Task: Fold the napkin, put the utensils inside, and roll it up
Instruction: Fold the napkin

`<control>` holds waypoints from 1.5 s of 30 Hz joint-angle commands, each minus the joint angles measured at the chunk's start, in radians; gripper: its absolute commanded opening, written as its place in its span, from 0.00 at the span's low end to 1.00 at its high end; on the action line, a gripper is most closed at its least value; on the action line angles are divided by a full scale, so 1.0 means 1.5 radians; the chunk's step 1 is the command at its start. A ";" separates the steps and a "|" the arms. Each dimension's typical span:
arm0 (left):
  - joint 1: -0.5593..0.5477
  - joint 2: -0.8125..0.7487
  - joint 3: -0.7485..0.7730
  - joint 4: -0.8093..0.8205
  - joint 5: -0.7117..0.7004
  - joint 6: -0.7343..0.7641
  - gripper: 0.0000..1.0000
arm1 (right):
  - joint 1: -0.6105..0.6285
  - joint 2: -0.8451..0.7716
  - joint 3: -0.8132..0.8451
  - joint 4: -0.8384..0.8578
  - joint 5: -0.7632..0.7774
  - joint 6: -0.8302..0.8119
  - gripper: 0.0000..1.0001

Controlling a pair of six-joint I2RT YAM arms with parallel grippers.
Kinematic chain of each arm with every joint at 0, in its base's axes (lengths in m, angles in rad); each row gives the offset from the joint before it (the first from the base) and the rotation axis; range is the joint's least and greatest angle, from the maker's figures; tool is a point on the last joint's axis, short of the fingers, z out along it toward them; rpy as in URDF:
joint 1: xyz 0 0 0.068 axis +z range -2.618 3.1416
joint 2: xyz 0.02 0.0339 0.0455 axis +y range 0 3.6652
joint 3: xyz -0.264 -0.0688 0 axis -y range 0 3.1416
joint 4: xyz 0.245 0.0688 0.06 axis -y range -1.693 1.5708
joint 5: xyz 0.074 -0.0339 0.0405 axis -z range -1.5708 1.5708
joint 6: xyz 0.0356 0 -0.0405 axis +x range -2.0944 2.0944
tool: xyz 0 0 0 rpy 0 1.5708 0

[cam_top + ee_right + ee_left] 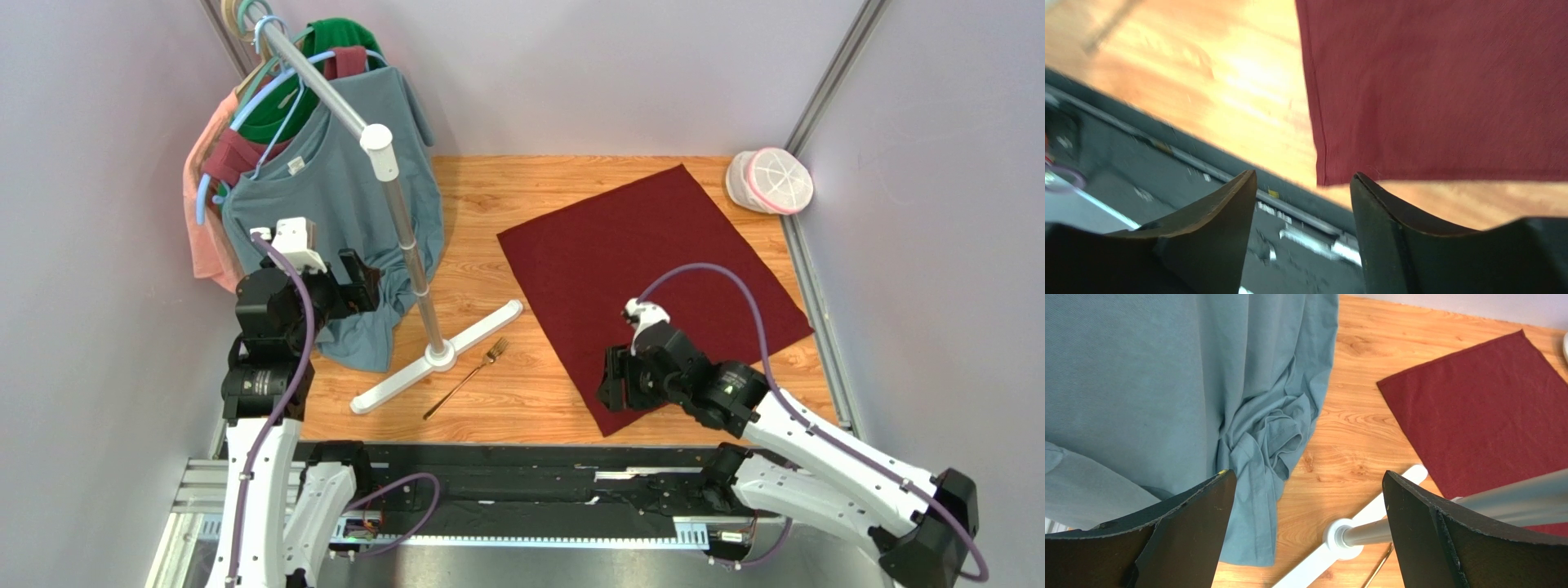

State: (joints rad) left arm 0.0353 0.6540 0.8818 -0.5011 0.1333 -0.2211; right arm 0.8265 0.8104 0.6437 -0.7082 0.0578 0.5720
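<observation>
The dark red napkin [650, 282] lies flat as a diamond on the right half of the wooden table [515, 368]; it also shows in the left wrist view [1487, 410] and the right wrist view [1438, 86]. A slim metal fork [469, 376] lies on the wood left of it, beside the rack base; only a sliver of the fork [1378, 568] shows in the left wrist view. My right gripper [617, 382] hovers open over the napkin's near corner [1324, 179], nothing between its fingers. My left gripper [356, 284] is raised at the left, wide open, against the hanging teal shirt.
A white T-shaped rack base [436, 357] with a grey pole [411, 245] stands mid-left, carrying shirts on hangers, a teal shirt [331, 208] in front. A round white lidded container [770, 180] sits at the back right. The black rail [515, 484] runs along the table's near edge.
</observation>
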 commanded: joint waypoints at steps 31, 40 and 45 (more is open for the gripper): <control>0.004 0.017 0.019 0.000 0.028 -0.004 0.97 | 0.234 0.277 -0.011 0.058 0.146 0.035 0.39; 0.004 0.019 0.019 -0.001 0.027 -0.007 0.97 | 0.234 0.287 -0.018 0.048 0.150 0.069 0.38; 0.004 0.021 0.020 -0.002 0.025 -0.008 0.97 | 0.234 0.287 -0.018 0.042 0.162 0.080 0.38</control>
State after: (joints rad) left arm 0.0360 0.6838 0.8818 -0.5068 0.1638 -0.2256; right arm 1.1713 1.2385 0.6144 -0.6426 0.2684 0.6525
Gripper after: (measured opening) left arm 0.977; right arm 0.384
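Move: The napkin's near corner lies about 4 cm back of the right gripper, 1 cm to its left and some 10 cm below. The napkin's middle is roughly 22 cm ahead and 7 cm to the right of that gripper, and the fork about 6 cm ahead and 26 cm to its left. From the left gripper, the near corner is some 16 cm back, 41 cm to the right and 27 cm below. Lower the right gripper about 9 cm onto the napkin's near corner, first drawing it back some 4 cm, then sinking almost straight down and easing off near the table. Tilt the fingers about 25 degrees on the way until they point nearly straight down, and narrow them partway without shutting, so the corner comes between the tips. ##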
